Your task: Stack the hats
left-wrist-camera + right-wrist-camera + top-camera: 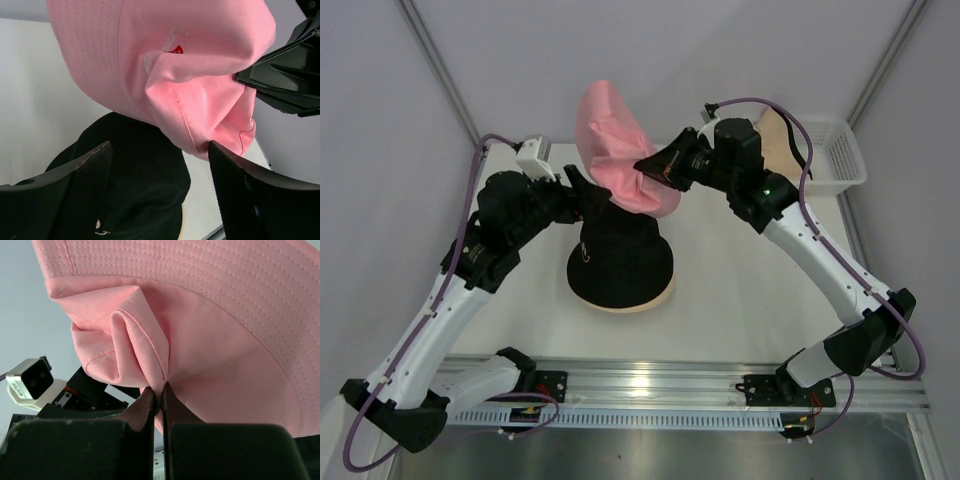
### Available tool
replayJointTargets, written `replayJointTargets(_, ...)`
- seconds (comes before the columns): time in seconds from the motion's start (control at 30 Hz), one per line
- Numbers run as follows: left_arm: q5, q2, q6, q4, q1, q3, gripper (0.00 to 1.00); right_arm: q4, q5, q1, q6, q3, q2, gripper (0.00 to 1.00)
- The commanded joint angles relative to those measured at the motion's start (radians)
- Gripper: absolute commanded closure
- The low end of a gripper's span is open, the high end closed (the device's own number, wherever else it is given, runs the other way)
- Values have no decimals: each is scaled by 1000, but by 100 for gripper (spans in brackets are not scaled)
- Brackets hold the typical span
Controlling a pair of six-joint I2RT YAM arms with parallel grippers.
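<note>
A pink hat (610, 140) hangs crumpled in the air, and my right gripper (645, 168) is shut on a fold of its fabric (161, 390). Below it a black hat (620, 260) with a small yellow smiley sits on top of a pale peach hat (655, 298), of which only the brim edge shows. My left gripper (585, 190) stands open at the pink hat's lower left side. In the left wrist view the pink hat (150, 60) hangs just above the gap between the fingers (160, 147), and its lowest fold touches the right fingertip (220, 155). The black hat (135, 175) lies beneath.
A white lattice basket (840, 150) stands at the back right of the table, with a cream-beige hat (775, 140) partly hidden behind my right arm. Grey walls close in on the table at the back and sides.
</note>
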Motion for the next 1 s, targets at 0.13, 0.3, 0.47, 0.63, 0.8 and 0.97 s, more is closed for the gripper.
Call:
replayJointTargets(0.13,-18,77,-49,100,-44,13,31,50,-5,4,-4,-25,-55,100)
replayJointTargets(0.3,-2,81,-89,180,-56,-9,75,38,-31,-11,-23,-22,-44,100)
replayJointTargets(0.47,-11,67,-122,190,-66,27,99,15,-44,-36,-64,-10,-44,100)
replayJointTargets(0.63,21,21,-167,55,-64,145,99,-140,4,-72,-217,91,-38,100)
replayJointTargets(0.8,12,1,-168,-106,-67,327,99,-202,39,-82,-293,142,-58,100)
replayJointTargets(0.97,15,-39,-214,-166,-81,338,99,-229,16,-80,-299,156,-74,100)
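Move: The pink hat hangs from my right hand's shut fingers. Its middle is about 4 cm ahead of my open left hand, some 5 cm to its right and roughly 2 cm higher. The black hat on top of the stack is about 6 cm back from my left hand, 3 cm to its right and some 15 cm below. From my right hand the black hat lies about 8 cm back, 4 cm left and 18 cm down. I slide my left hand about 3.5 cm to the right and slightly forward into the pink hat's loose cloth and shut the fingers, pinching it. Then I raise that hand some 9 cm while drawing back about 5 cm. My right hand keeps its pinch, edges right, then also lifts and draws back a few centimetres, its fingers tipping up about 10 degrees. ##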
